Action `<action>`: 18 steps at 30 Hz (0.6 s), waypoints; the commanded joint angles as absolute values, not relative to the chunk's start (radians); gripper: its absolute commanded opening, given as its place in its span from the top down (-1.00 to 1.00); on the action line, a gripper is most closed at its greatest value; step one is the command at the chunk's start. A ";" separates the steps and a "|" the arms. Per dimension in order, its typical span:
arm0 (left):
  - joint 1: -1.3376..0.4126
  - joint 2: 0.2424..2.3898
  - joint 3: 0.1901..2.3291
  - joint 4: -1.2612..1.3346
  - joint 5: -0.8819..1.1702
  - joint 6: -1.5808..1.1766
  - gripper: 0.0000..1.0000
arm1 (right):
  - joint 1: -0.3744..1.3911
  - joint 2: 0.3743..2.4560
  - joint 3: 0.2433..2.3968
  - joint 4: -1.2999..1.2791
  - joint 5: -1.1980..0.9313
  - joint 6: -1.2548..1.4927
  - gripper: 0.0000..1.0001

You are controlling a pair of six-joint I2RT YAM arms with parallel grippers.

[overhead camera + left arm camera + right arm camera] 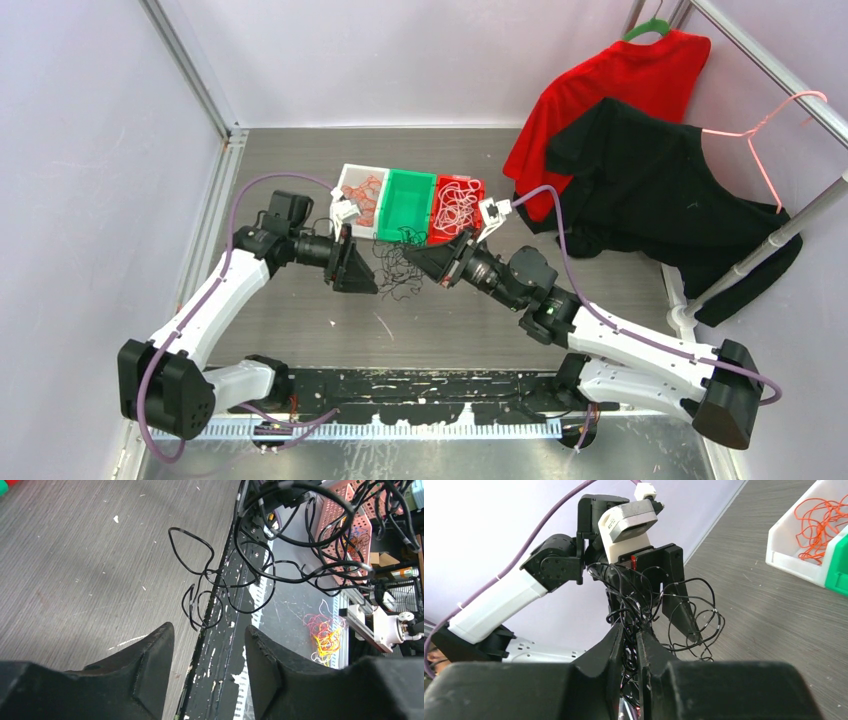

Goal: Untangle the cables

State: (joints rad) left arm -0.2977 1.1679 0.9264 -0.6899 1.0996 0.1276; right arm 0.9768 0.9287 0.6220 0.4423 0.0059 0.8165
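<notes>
A clump of thin black cables [393, 275] hangs over the table between my two grippers. My right gripper [630, 632] is shut on this clump [649, 605], with strands pinched between its fingers and looping out above them. My left gripper [209, 630] faces it from the left and is open, with nothing between its fingers. Loose black loops [210, 580] dangle just beyond its tips. In the top view the left gripper [362, 272] and right gripper [415, 255] stand close together in front of the bins. Orange cables [365, 190] lie in the white bin and white cables [458, 208] in the red bin.
A white bin [347, 178], a green bin [405, 205] and a red bin [478, 185] stand in a row behind the grippers. A red shirt [620, 90] and a black shirt [650, 190] hang on a rack at the right. The table's front edge [200, 655] runs below the left gripper.
</notes>
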 commanded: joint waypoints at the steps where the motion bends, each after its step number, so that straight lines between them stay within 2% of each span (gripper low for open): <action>1: -0.292 1.144 0.957 -0.655 1.097 0.117 0.09 | 0.971 0.936 0.618 0.547 0.011 0.892 0.60; 4: -0.292 1.143 0.954 -0.656 1.065 0.135 0.44 | 0.968 0.929 0.604 0.556 0.026 0.910 0.60; 9: -0.293 1.143 0.944 -0.639 1.030 0.146 0.57 | 0.960 0.933 0.598 0.566 0.023 0.938 0.60; 12: -0.293 1.142 0.953 -0.641 0.998 0.148 0.82 | 0.956 0.935 0.591 0.562 0.026 0.955 0.60; 14: -0.292 1.139 0.972 -0.655 0.930 0.160 0.93 | 0.951 0.923 0.580 0.537 0.039 0.957 0.58; 18: -0.292 1.131 1.023 -0.703 0.820 0.209 1.00 | 0.941 0.888 0.548 0.497 0.072 0.966 0.56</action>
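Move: The dangling loop of the black cables hangs just off the left fingertips, about 2 cm to that hand's right, 1 cm ahead and nearly level. Most of the black bundle is about 7 cm to the left hand's right and 4 cm above, while the green tray lies roughly 24 cm ahead, 7 cm right and 18 cm below. From the right hand, which already grips the bundle, the loop hangs some 6 cm left, straight below by about 11 cm. The left fingers shut from well open and pinch the strand at the bottom of the dangling loop. As they close, the left hand eases forward about 2 cm and down some 1.5 cm, its fingertips dipping and swinging forward by about 10 degrees. The right hand keeps its grip on the bundle, nearly in place, tilting only slightly. ##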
